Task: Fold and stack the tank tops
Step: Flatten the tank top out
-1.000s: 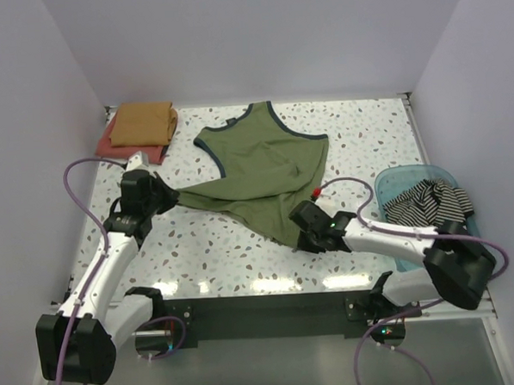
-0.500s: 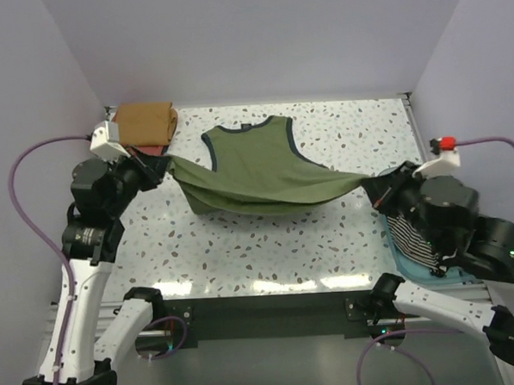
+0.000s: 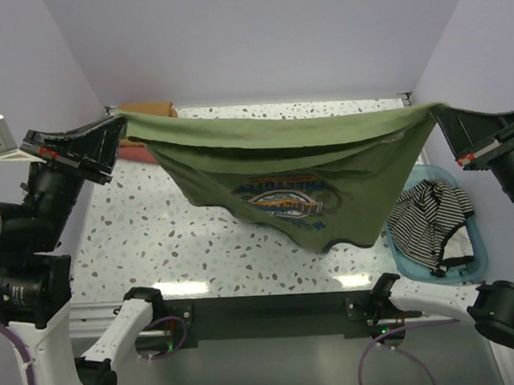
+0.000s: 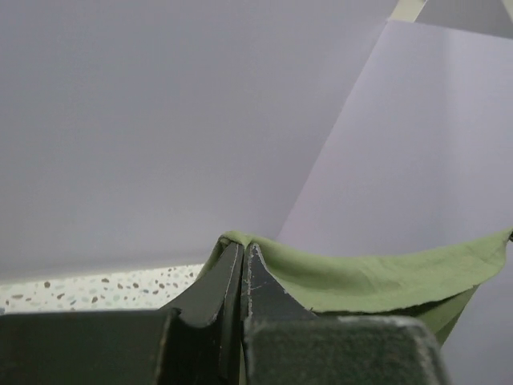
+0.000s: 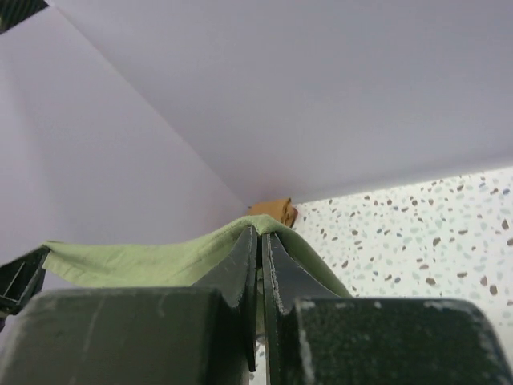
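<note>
The olive green tank top (image 3: pixel 281 161) hangs stretched in the air across the table, its printed graphic facing the top camera. My left gripper (image 3: pixel 117 124) is shut on its left corner, and in the left wrist view the cloth (image 4: pixel 361 273) drapes over the closed fingertips (image 4: pixel 243 249). My right gripper (image 3: pixel 436 112) is shut on the right corner, where green cloth (image 5: pixel 160 257) folds over the tips (image 5: pixel 260 233). A black-and-white striped tank top (image 3: pixel 431 218) lies in the blue basket (image 3: pixel 468 263). Folded mustard (image 5: pixel 272 210) and red tops (image 3: pixel 132 147) sit at the back left, mostly hidden.
Lilac walls close in the speckled table (image 3: pixel 156 241) on three sides. The blue basket stands at the right edge near my right arm. Both arms are raised high at the left and right sides of the top view.
Both grippers have risen and spread far apart, lifting the green tank top off the table until it hangs stretched between them. The graphic side now shows.
</note>
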Action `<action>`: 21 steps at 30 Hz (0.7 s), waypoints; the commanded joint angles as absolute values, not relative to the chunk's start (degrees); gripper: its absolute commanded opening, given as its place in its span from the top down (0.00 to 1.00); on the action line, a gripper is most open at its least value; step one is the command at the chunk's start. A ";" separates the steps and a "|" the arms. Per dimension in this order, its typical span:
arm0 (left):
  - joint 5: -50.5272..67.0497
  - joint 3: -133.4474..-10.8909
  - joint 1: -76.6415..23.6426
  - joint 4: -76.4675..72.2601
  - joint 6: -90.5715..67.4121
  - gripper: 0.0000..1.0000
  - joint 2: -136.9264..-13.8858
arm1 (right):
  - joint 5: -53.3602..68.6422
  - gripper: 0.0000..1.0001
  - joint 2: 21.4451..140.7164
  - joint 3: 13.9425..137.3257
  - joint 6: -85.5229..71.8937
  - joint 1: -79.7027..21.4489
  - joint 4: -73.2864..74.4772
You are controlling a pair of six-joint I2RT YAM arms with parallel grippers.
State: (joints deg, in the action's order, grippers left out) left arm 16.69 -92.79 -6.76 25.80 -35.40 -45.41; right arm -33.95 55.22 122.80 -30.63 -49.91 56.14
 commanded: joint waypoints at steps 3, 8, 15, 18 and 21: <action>16.70 -94.05 -6.33 19.61 -38.66 1.00 -51.05 | -33.31 1.00 62.22 130.08 -22.07 -50.10 52.48; 16.08 -90.01 -6.33 10.47 -40.60 1.00 -55.71 | -38.93 1.00 67.31 124.73 -15.14 -50.01 45.72; 17.14 -88.06 -6.33 -1.84 -42.71 1.00 -68.53 | -13.50 1.00 83.65 128.58 -20.20 -27.16 45.17; 17.84 -92.10 -6.33 -3.43 -41.84 1.00 -75.02 | -2.75 1.00 93.22 136.29 -21.09 -20.85 45.52; 18.19 -98.07 -5.80 -6.92 -41.48 1.00 -83.98 | 7.33 1.00 104.92 148.95 -23.90 -14.97 45.11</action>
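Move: Both hands hold the olive tank top by its top corners, about 43 cm apart; its body hangs between them, middle some 20 cm below. The open middle of the table lies about 20 cm ahead, 20 cm right and 57 cm below the left hand, and 22 cm ahead, 23 cm left and 58 cm below the right. The folded stack is some 40 cm ahead, 20 cm left and 55 cm below the left hand; the blue bin is roughly 5 cm ahead, 18 cm right and 55 cm below the right. Forward in a quickening swing, after a tiny lift, both arms carry the tank top out over the table, some 25 cm, sinking about 9 cm, fingers tipping down about 15 degrees. The right hand also draws about 9 cm left, its left side rolling down some 20 degrees, and the left eases a little right, both still pinching their corners. ##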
